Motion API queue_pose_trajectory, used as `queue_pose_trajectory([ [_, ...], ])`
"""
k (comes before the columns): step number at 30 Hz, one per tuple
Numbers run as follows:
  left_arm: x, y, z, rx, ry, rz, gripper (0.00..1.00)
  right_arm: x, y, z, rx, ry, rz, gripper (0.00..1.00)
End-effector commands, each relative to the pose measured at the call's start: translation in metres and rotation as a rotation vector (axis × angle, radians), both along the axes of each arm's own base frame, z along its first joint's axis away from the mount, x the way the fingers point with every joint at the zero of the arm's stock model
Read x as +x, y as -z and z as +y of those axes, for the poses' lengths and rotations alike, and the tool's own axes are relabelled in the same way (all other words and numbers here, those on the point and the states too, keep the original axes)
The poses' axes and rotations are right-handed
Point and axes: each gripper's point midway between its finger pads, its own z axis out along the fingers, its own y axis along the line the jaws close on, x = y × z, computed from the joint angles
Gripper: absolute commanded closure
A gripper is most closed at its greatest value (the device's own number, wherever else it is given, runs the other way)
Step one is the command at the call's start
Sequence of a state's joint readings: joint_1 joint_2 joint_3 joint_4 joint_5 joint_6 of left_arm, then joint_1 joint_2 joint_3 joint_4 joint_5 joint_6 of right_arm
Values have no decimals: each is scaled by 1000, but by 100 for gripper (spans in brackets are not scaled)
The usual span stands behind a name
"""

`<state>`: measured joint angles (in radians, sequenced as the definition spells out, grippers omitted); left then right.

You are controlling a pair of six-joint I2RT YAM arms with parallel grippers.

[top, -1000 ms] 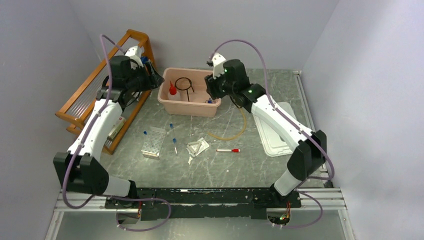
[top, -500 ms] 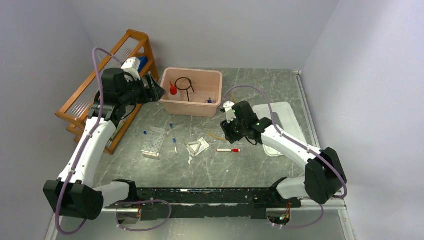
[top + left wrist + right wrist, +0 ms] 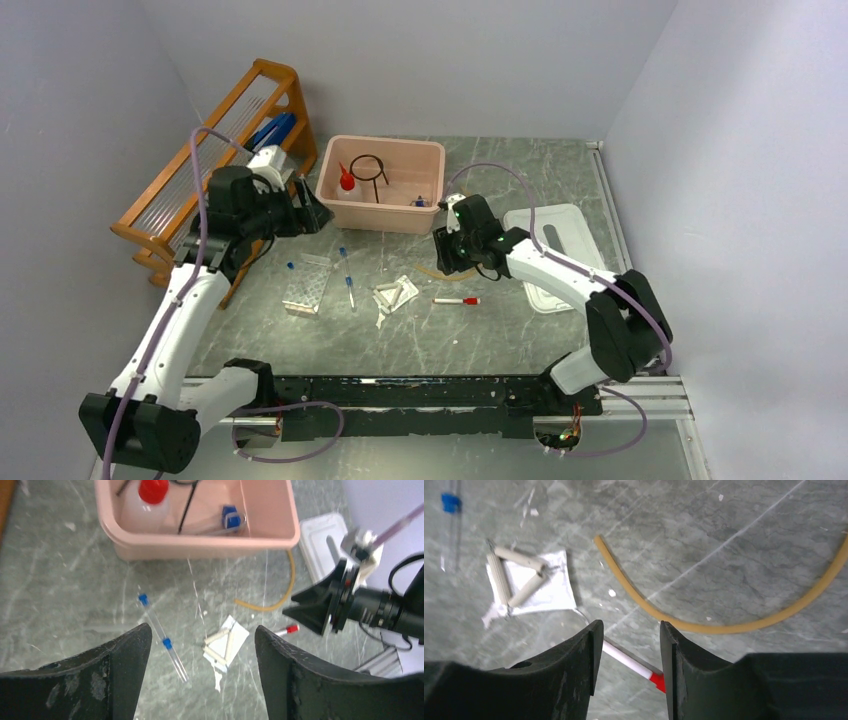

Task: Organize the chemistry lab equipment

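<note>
The pink tub (image 3: pixel 386 222) holds a red-capped squeeze bottle (image 3: pixel 345 183), a black wire ring (image 3: pixel 368 167) and a blue-based cylinder (image 3: pixel 231 519). On the table lie blue-capped tubes (image 3: pixel 160 636), white triangles (image 3: pixel 225 642), a clear tube rack (image 3: pixel 308 285), amber tubing (image 3: pixel 704 626) and a red-tipped white stick (image 3: pixel 634 663). My left gripper (image 3: pixel 202 630) hangs open and empty, high over the tubes and triangles. My right gripper (image 3: pixel 630 627) is open low over the stick, beside the tubing, with nothing between its fingers.
A wooden slatted rack (image 3: pixel 200 165) stands at the far left with a blue item (image 3: pixel 272 130) lying on it. A white lid (image 3: pixel 548 255) lies partly under my right arm. Grey walls close in both sides.
My left gripper opened, drew back from the wooden rack and left the blue item there. My right arm dropped from the tub down to the table by the tubing and stick.
</note>
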<state>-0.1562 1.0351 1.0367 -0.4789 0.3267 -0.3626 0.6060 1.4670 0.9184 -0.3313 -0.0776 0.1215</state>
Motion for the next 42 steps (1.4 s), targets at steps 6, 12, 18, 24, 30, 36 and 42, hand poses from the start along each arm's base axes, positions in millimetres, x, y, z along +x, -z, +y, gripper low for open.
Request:
queue_pose_trajectory([
  [6,-42,75,-70,-5,121,200,37,9,0,52,247,150,135,57],
  [12,-68,135,-105,42,144,319,46,1,12,75,349,233,220,59],
  [18,-73,154,-137,76,233,253,46,-1,22,77,317,348,237,62],
  [24,-60,164,-162,205,316,177,51,3,18,61,323,478,214,68],
  [30,-52,194,-170,318,336,217,57,8,17,31,316,643,183,70],
  [36,-56,219,-172,391,398,269,60,11,18,15,313,699,173,71],
  [42,-59,237,-171,432,431,298,72,16,19,12,307,717,164,71],
])
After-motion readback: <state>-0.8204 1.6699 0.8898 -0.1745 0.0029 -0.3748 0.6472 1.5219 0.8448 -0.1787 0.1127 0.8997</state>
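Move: The clay triangle on its white packet lies about 17 cm right of the left hand, 6 cm back and 26 cm below. From the triangle, the blue-capped tube lies some 9 cm left and 4 cm farther out, the red-capped marker about 12 cm right and 1 cm nearer, and the brown tubing's free end roughly 4 cm right and 7 cm out. From the right hand, the triangle is some 9 cm left, 4 cm back and 8 cm below. Fingers narrowing, left hand sinks about 24 cm and rightward to the clay triangle; right goes left, then returns. ##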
